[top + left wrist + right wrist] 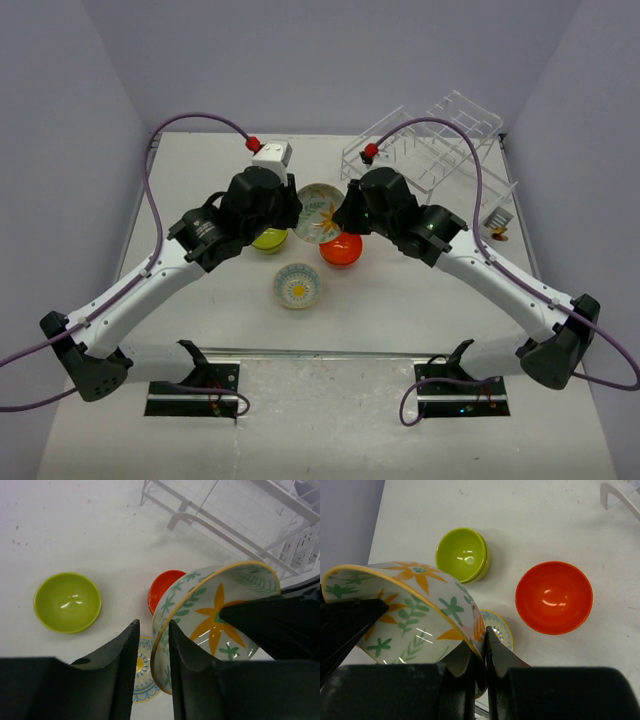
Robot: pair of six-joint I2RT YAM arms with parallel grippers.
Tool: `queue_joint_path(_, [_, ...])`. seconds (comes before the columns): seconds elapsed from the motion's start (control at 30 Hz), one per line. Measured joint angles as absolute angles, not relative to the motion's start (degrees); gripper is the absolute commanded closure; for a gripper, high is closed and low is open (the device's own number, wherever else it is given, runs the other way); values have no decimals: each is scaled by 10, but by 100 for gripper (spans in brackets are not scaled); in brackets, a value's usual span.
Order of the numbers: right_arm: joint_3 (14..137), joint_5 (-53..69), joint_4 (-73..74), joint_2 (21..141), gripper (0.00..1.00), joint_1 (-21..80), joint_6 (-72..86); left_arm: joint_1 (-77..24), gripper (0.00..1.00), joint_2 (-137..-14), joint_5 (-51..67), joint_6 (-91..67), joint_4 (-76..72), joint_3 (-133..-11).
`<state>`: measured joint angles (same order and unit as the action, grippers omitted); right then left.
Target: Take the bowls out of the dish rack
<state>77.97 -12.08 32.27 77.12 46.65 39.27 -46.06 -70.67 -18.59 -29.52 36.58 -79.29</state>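
Note:
A cream bowl with yellow flowers (318,212) (215,615) (410,610) hangs tilted in the air between both arms. My right gripper (481,637) (345,215) is shut on its rim. My left gripper (153,625) (290,212) straddles the opposite rim, one finger inside the bowl and a gap still showing at the outer finger. On the table below lie a yellow-green bowl (269,240) (67,601) (462,554), an orange-red bowl (341,249) (165,587) (554,597) and a cream patterned bowl (298,285) (142,675) (500,627). The white wire dish rack (435,145) (240,525) stands at the back right.
A small white box (272,155) sits on the left arm by its gripper. A small white holder (497,222) hangs by the rack's near right corner. Purple walls close in the table on the left, the right and the back.

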Motion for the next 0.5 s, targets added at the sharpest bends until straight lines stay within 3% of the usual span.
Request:
queue_joint_path(0.03, [780,-117,323,768,100,467,394,-461,90,-714,-191,-294,371,-793])
queue_joint_path(0.07, [780,-114,323,767,100,466,395,-461,100,-718,-195,-297,375,-793])
queue_joint_path(0.27, [767,-108,316,762,98,464,399,-473,100,-728,-215,-289,397,-798])
queue_joint_path(0.33, [754,-103,304,758,34,464,406,-475,100,-730,-220,-290,402,-798])
queue_joint_path(0.37, [750,-96,303,756,7,464,409,-474,100,-731,-230,-289,404,-797])
queue_joint_path(0.4, [745,-94,303,752,1,464,408,-474,100,-731,-241,-290,402,-791])
queue_joint_path(0.5, [732,-103,308,732,1,465,406,-469,100,-722,-265,-302,387,-744])
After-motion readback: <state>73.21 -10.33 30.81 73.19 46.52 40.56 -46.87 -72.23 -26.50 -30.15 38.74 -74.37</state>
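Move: The flowered bowl hangs between the hands: its middle is about 6 cm to the left hand's right, 3 cm ahead and 2 cm lower, and some 6 cm to the right hand's left, 2 cm ahead and 2 cm higher. On the table about 27 cm below the left hand, the green bowls stand some 14 cm ahead and 10 cm left, the red bowls 12 cm ahead and 12 cm right, and the patterned bowl almost straight beneath. The left fingers, already astride the flowered bowl's near left rim, close and pinch it while the right hand still holds the right rim. Then the right fingers spring wide open and let go, backing off about 1.5 cm towards the base, as the left hand sinks with the bowl, about 5 cm in all, drifts slightly left and turns some 10 degrees. ##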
